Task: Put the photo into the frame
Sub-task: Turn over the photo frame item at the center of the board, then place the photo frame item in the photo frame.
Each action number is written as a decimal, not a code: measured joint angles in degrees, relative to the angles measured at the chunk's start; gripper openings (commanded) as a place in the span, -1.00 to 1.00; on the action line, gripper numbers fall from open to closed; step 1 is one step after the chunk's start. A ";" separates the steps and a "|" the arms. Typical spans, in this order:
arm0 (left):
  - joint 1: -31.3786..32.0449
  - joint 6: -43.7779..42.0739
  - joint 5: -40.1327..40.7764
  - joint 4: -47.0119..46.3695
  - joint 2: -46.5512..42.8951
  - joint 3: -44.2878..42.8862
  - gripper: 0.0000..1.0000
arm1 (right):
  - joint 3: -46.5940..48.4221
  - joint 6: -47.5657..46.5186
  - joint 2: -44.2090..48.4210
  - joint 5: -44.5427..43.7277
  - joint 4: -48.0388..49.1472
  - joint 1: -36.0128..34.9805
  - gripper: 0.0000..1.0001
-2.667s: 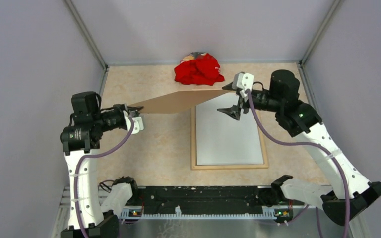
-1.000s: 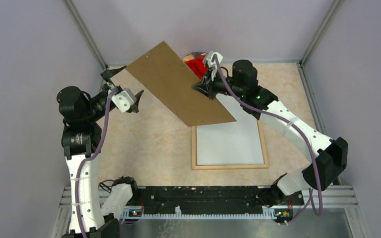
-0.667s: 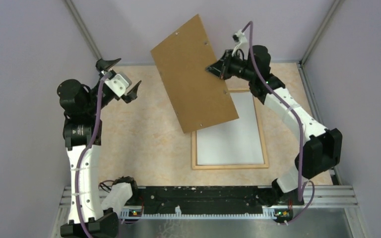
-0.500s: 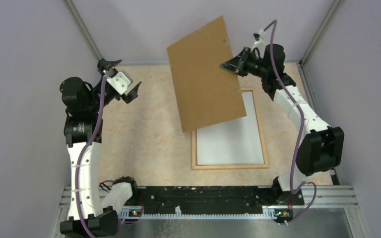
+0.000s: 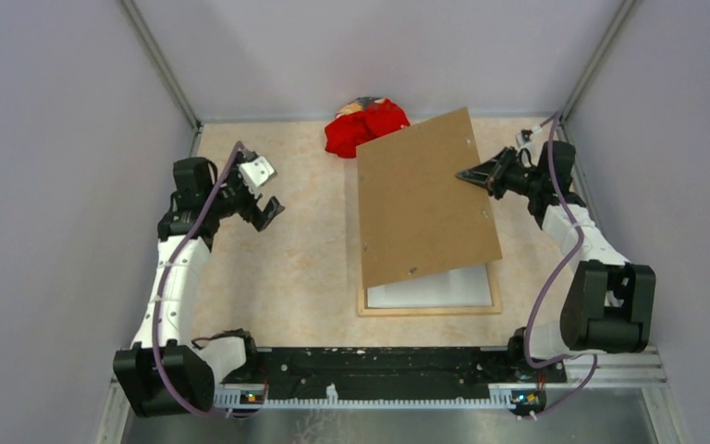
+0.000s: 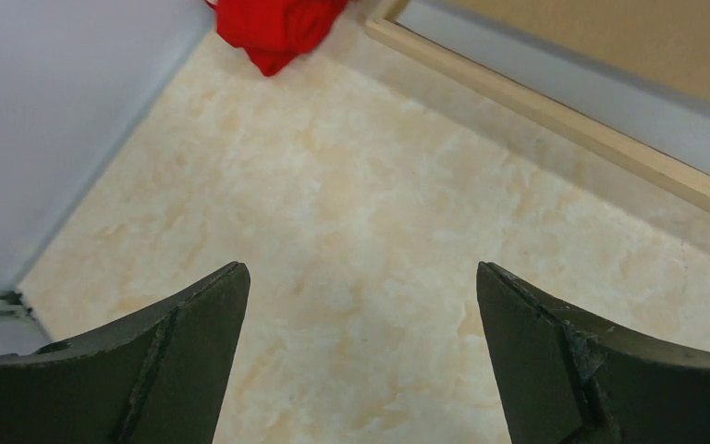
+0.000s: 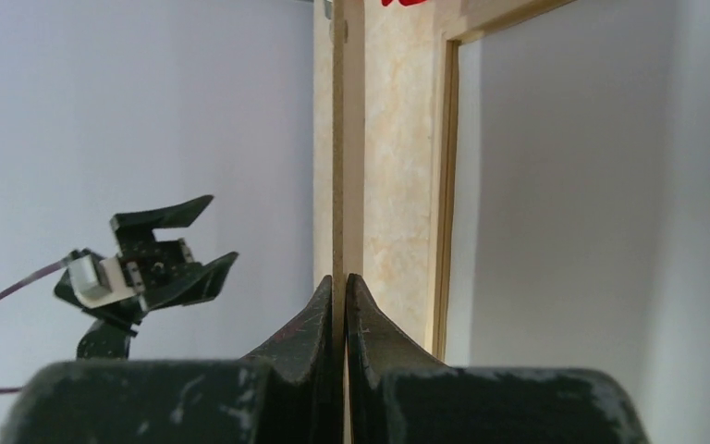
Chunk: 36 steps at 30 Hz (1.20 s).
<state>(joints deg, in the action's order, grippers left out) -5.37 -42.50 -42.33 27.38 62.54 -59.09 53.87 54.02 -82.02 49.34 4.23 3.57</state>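
Note:
The light-wood frame (image 5: 430,309) lies flat on the table with a pale grey-white panel (image 5: 434,291) inside it. A plain brown backing board (image 5: 425,208) hangs tilted over most of the frame. My right gripper (image 5: 464,174) is shut on the board's right edge. In the right wrist view the fingers of the right gripper (image 7: 339,277) pinch the board (image 7: 337,139) edge-on, with the frame's rail (image 7: 444,185) beyond. My left gripper (image 5: 263,190) is open and holds nothing, left of the board. The left gripper (image 6: 361,277) hovers over bare table. The photo is out of view.
A crumpled red cloth (image 5: 370,128) lies at the back of the table, behind the board's far corner; the cloth (image 6: 277,23) also shows in the left wrist view. Grey walls close in the table on the left, back and right.
The right arm has swung the board down from a raised, steep tilt until it hangs low over the frame. The open left gripper has dropped and moved toward the table.

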 measured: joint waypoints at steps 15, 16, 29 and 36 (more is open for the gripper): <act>8.79 -0.98 1.33 -0.48 6.40 4.15 0.97 | -3.52 -11.04 2.32 3.50 -7.04 2.73 -1.00; 8.94 -1.05 1.33 -0.50 6.75 4.15 0.98 | -3.65 -11.08 2.03 3.48 -6.93 2.73 -1.00; 9.22 -2.84 1.64 -0.81 7.52 4.61 0.97 | -7.23 -11.28 0.74 1.64 -3.28 2.89 -1.00; 9.38 -2.91 1.70 -0.83 7.52 4.63 0.97 | -10.69 -9.75 0.74 0.74 0.81 3.39 -1.00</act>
<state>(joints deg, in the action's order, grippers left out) 4.01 -45.41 -40.62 26.55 70.06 -54.46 43.18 44.27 -81.28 50.09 5.04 6.96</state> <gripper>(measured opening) 0.987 0.014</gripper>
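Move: Held by its right edge, the backing board has its middle about 9 cm left of the right gripper, 3 cm back and 4 cm lower. The wooden frame it goes to lies roughly 9 cm left, 6 cm back and 18 cm below; the red cloth is some 24 cm left and 23 cm farther out. From the empty left gripper the frame's middle is about 35 cm right, 2 cm back and 21 cm down. Keep the right fingers pinched on the board's right edge and ease it back about 3 cm and slightly right, then lower it some 7 cm over the frame, with hardly any turn of the wrist. Meanwhile bring the open left gripper down and right towards the frame's left rail, tipping it down a little, and hold it there, touching nothing. ##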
